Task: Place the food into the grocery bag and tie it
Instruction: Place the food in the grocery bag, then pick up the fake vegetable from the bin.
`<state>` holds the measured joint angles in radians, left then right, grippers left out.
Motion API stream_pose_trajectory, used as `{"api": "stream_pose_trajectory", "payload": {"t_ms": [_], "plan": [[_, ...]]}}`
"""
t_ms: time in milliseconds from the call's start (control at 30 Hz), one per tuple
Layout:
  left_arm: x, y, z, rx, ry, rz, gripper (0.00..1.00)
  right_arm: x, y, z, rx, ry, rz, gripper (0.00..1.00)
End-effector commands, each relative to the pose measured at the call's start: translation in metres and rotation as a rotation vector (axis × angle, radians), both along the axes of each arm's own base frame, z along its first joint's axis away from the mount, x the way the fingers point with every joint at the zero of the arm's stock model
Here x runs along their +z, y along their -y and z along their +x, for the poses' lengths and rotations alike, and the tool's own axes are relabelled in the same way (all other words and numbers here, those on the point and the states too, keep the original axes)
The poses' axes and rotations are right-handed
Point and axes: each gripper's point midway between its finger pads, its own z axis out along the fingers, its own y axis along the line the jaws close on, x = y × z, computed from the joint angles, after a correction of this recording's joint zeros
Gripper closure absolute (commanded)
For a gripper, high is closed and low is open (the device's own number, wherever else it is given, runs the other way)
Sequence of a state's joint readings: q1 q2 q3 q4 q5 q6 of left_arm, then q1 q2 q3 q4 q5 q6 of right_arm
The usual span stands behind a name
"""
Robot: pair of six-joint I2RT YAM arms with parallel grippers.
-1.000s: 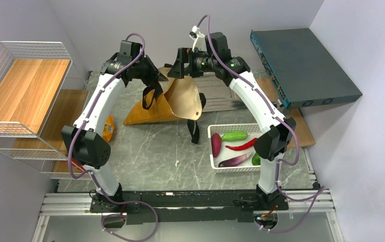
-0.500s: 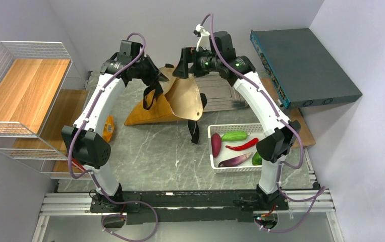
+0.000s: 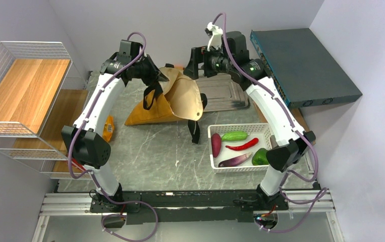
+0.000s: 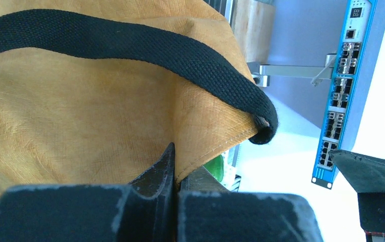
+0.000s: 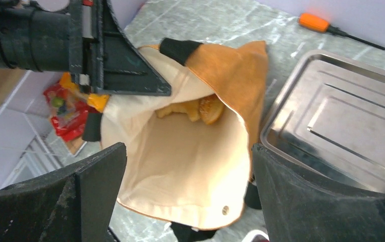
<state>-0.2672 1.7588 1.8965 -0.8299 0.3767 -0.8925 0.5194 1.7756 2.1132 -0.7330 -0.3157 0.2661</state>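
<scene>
The mustard grocery bag (image 3: 152, 112) lies on the table with its mouth lifted, cream lining (image 5: 180, 161) showing. My left gripper (image 3: 155, 78) is shut on the bag's rim (image 4: 200, 146), just under a black strap (image 4: 180, 55). Two golden-brown bread pieces (image 5: 203, 108) rest deep inside the bag. My right gripper (image 5: 187, 151) hangs open and holds nothing above the bag's mouth, up at the back in the top view (image 3: 195, 63). A magenta root (image 3: 216, 144) lies in the white basket (image 3: 212, 162). A yellow packet (image 3: 108, 128) and a red packet (image 5: 65, 112) lie left of the bag.
The basket also holds green vegetables, a red chilli and an aubergine. A steel tray (image 3: 225, 93) sits to the right of the bag, with an orange screwdriver (image 5: 314, 22) beyond it. A blue network switch (image 3: 301, 65) is at the back right, a wire shelf (image 3: 21, 88) on the left.
My right arm has shifted a little to the right and up, keeping its open gripper above the bag's mouth. The left gripper and the bag have stayed put.
</scene>
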Motion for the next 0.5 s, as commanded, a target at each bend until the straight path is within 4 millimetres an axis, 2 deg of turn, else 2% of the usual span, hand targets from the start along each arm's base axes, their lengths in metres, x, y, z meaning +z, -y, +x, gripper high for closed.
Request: {"api": "stream_pose_trajectory", "payload": {"t_ms": [0, 33, 200, 300, 467], "plan": [[0.037, 0.002, 0.005, -0.024, 0.120, -0.039, 1.00, 0.017, 0.039, -0.009, -0.101, 0.092, -0.067, 0.04], [0.036, 0.002, 0.005, -0.025, 0.121, -0.038, 1.00, 0.020, 0.046, -0.013, -0.116, 0.111, -0.072, 0.02], [0.034, 0.003, 0.006, -0.035, 0.120, -0.044, 1.00, 0.013, 0.077, -0.028, -0.203, 0.162, -0.130, 0.00], [0.032, 0.005, 0.006, -0.042, 0.116, -0.046, 1.00, 0.003, 0.096, -0.035, -0.253, 0.167, -0.171, 0.00], [0.030, 0.002, 0.008, -0.032, 0.114, -0.033, 1.00, -0.015, 0.115, -0.049, -0.291, 0.121, -0.229, 0.00]]}}
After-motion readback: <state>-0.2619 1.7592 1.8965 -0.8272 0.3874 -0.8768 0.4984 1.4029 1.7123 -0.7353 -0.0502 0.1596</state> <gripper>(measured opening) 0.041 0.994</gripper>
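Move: The white basket of vegetables lies about 25 cm right of the empty right hand, 10 cm back and some 34 cm below it, with the purple vegetable at its near end only 12 cm to the hand's right and 9 cm back. The bag's mouth is about 5 cm left, 5 cm ahead and 20 cm below; the metal tray sits 15 cm right and 20 cm ahead. From the left hand the basket is roughly 36 cm right, 12 cm back and 27 cm below. Empty and already wide open, the right hand swings away from the bag's mouth towards the white basket, about 9 cm to the right and 5 cm back while sinking only slightly, its wrist turning clockwise by some 15 degrees with its left side dipping. The left hand stays in place with its fingers still pinching the bag's upper rim, keeping the mouth held up and open. ##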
